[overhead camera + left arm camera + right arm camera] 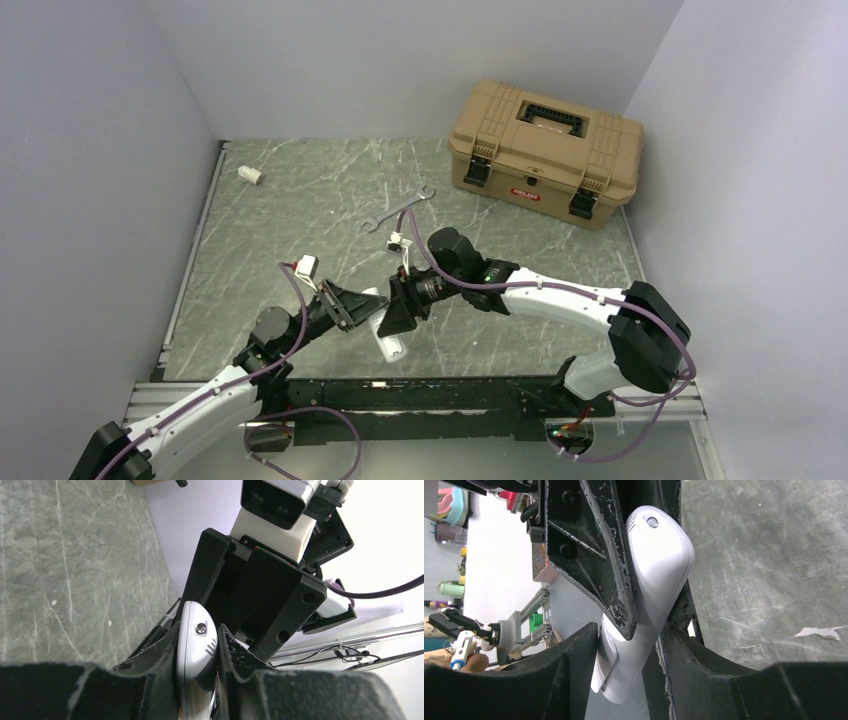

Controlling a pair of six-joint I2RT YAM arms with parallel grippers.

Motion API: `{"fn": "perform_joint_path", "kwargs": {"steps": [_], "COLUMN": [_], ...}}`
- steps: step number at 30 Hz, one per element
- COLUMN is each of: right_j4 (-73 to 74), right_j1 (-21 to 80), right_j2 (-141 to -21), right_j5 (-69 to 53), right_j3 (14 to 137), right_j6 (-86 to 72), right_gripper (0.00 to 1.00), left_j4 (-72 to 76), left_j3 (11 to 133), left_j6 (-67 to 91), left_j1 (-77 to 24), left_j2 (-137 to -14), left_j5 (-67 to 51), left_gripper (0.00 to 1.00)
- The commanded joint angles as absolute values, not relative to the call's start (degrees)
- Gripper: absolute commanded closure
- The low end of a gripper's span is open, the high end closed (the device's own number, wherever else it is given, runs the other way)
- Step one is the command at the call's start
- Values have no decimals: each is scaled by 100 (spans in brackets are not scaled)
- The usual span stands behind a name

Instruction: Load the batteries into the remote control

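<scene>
The remote control [388,345], a slim white bar, hangs above the table's near middle between both grippers. My left gripper [368,303] is shut on it; in the left wrist view the remote control [196,655] sits pinched between the black fingers, with a small screw showing at its rounded end. My right gripper [394,308] faces the left one and is opening at the remote control's other end [624,675]. The right gripper's fingers show above in that view. No batteries show in any view.
A metal wrench [397,210] lies at the table's middle back. A small white tab [397,241] is fixed to the right gripper. A short white tube stub [250,175] lies at the back left. A tan toolbox [545,150] stands shut at the back right.
</scene>
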State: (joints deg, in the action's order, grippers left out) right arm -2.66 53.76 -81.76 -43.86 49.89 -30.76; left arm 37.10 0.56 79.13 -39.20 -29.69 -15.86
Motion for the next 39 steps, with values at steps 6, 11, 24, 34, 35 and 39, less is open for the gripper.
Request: {"fn": "perform_joint_path", "kwargs": {"steps": [6, 11, 24, 34, 35, 39], "right_j4": [-420, -381, -239, -60, -28, 198], "right_j1": [5334, 5329, 5321, 5330, 5328, 5327], "right_j2": [-8190, -8153, -7956, -7428, -7329, -6894], "right_j5": [-3987, -3925, -3789, -3289, -3173, -2682], "right_j3": [5218, 5238, 5315, 5217, 5175, 5003], "right_j6": [-2798, -2774, -2766, -2790, -2794, -2883], "right_gripper": [35, 26, 21, 20, 20, 22], "left_j4": [4443, 4519, 4641, 4837, 4828, 4801], "left_j3": [-109, -168, -288, -360, -360, -360], "left_j6": [8140, 8139, 8099, 8130, 8126, 8121], "left_j1": [-3995, -3999, -3996, -3999, -3995, -3995], "left_j2": [-3089, -3175, -3414, -3580, -3575, -3579], "left_j5": [-1943, -1934, -1912, -1935, -1927, -1923], "left_gripper": [100, 100, 100, 100, 100, 100]}}
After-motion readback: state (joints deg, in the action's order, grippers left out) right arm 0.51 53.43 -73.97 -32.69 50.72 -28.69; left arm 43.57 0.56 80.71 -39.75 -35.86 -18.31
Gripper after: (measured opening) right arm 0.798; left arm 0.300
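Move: The white remote's middle lies almost at the right hand point, about 1 cm to its left and 1 cm below, between fingers that are already parting. The battery cover is on the remote's near half, some 3 cm back, level sideways, about 2 cm lower. The left gripper holds the remote's far end; from that hand the remote's middle is roughly 4 cm back, 2 cm right and 2 cm below. Keep opening the right gripper from half to about four-fifths and ease it forward some 2 cm beside the remote, then lift it about 3 cm, drawing a little right off the remote, the wrist turning clockwise and rolling by about ten degrees each. Keep the left fingers closed on the remote's far end, letting that hand drift barely 1 cm. ##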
